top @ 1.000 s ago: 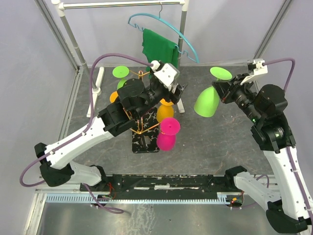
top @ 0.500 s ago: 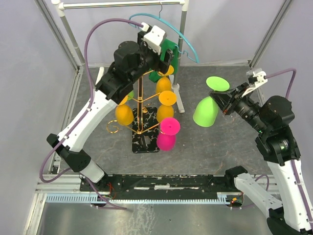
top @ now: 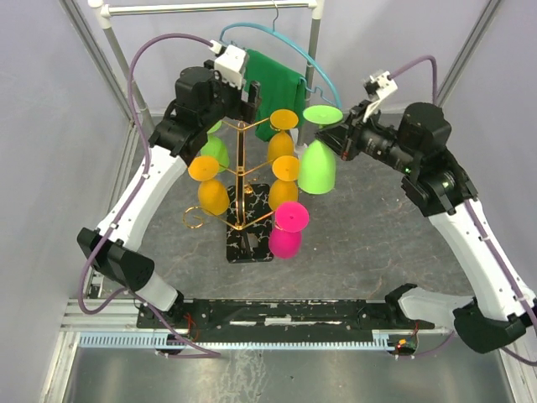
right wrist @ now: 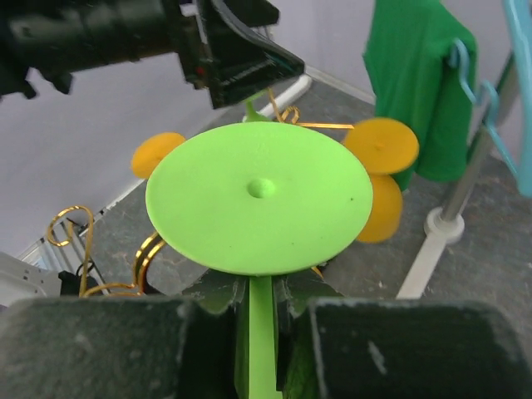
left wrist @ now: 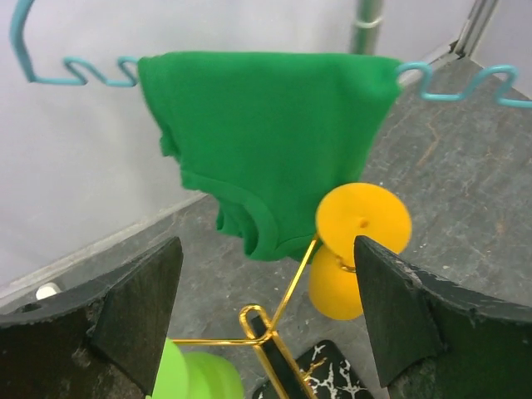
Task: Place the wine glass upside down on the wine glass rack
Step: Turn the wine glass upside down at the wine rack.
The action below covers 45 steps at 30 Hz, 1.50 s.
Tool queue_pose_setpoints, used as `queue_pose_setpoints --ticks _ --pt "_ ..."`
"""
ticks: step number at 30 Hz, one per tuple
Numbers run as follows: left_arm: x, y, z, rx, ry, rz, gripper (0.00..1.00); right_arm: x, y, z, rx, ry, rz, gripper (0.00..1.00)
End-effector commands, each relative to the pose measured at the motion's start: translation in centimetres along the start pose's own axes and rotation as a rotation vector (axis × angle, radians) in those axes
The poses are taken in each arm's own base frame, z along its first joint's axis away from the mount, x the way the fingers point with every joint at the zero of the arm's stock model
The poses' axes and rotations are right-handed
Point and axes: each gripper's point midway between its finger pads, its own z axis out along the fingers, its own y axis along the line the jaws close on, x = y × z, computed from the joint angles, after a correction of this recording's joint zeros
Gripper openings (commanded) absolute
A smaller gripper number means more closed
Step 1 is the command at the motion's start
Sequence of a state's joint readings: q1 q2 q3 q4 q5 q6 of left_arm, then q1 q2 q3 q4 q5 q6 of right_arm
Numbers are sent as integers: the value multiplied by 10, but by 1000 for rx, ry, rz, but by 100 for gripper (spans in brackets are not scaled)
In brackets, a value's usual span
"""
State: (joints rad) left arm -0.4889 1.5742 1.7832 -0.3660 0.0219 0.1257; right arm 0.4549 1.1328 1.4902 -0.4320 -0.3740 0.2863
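A lime green wine glass (top: 317, 170) hangs upside down in the air, foot up, just right of the wine glass rack (top: 239, 164). My right gripper (top: 336, 137) is shut on its stem (right wrist: 262, 332), under the round foot (right wrist: 259, 195). The rack is a gold stand on a black marbled base (top: 252, 242). It carries orange glasses (top: 285, 180), a pink one (top: 285, 239) and another green one (top: 215, 152). My left gripper (top: 244, 102) hovers open and empty over the rack's top; in the left wrist view a gold arm (left wrist: 268, 334) shows between its fingers (left wrist: 137, 312).
A green cloth (top: 273, 88) on a blue hanger (top: 323, 80) hangs from the white clothes rail (top: 210, 8) right behind the rack. The rail's post (top: 312, 50) and foot stand between rack and right arm. Cage uprights line both sides.
My left arm moved sideways and down to above the rack's top, jaws widening. My right arm carried the green glass up and left, close to the rack.
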Motion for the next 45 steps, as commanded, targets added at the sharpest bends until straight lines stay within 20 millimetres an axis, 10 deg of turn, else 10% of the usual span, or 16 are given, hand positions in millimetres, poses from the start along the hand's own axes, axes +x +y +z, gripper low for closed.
queue_pose_setpoints --ticks 1,8,25,45 --pt "-37 25 -26 -5 -117 -58 90 -53 48 2 -105 -123 -109 1" --pt "-24 58 -32 -55 -104 -73 91 -31 124 29 -188 -43 -238 1" --pt "-1 81 -42 -53 -121 -129 92 53 245 11 -170 -57 -318 1" --pt "8 70 -52 -5 -95 -160 94 136 276 63 -128 -142 -266 1"
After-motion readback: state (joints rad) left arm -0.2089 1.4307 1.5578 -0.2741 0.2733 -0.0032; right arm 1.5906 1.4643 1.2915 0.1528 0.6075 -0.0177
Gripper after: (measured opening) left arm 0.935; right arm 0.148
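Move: The right hand already holds the green wine glass upside down by its stem; the free lower-left hook of the rack lies about 25 cm to its left, 15 cm back and some 6 cm lower. The pink glass hangs 6 cm left, 16 cm back; the near-left orange glass 24 cm left, 8 cm back; both sit about a dozen cm lower. From the left hand the hook is roughly 27 cm back, 12 cm left. Keeping its pinch on the stem, the right hand swings the upturned green glass about 24 cm left and 19 cm back, across the robot's side of the rack towards the free lower-left hook, rising some 5 cm at first and then sinking to about 9 cm below its start, the wrist turning roughly 20 degrees on the way. The empty left hand, fingers still wide open, draws some 9 cm to the left and then all but stops above the rack's far-left side. ##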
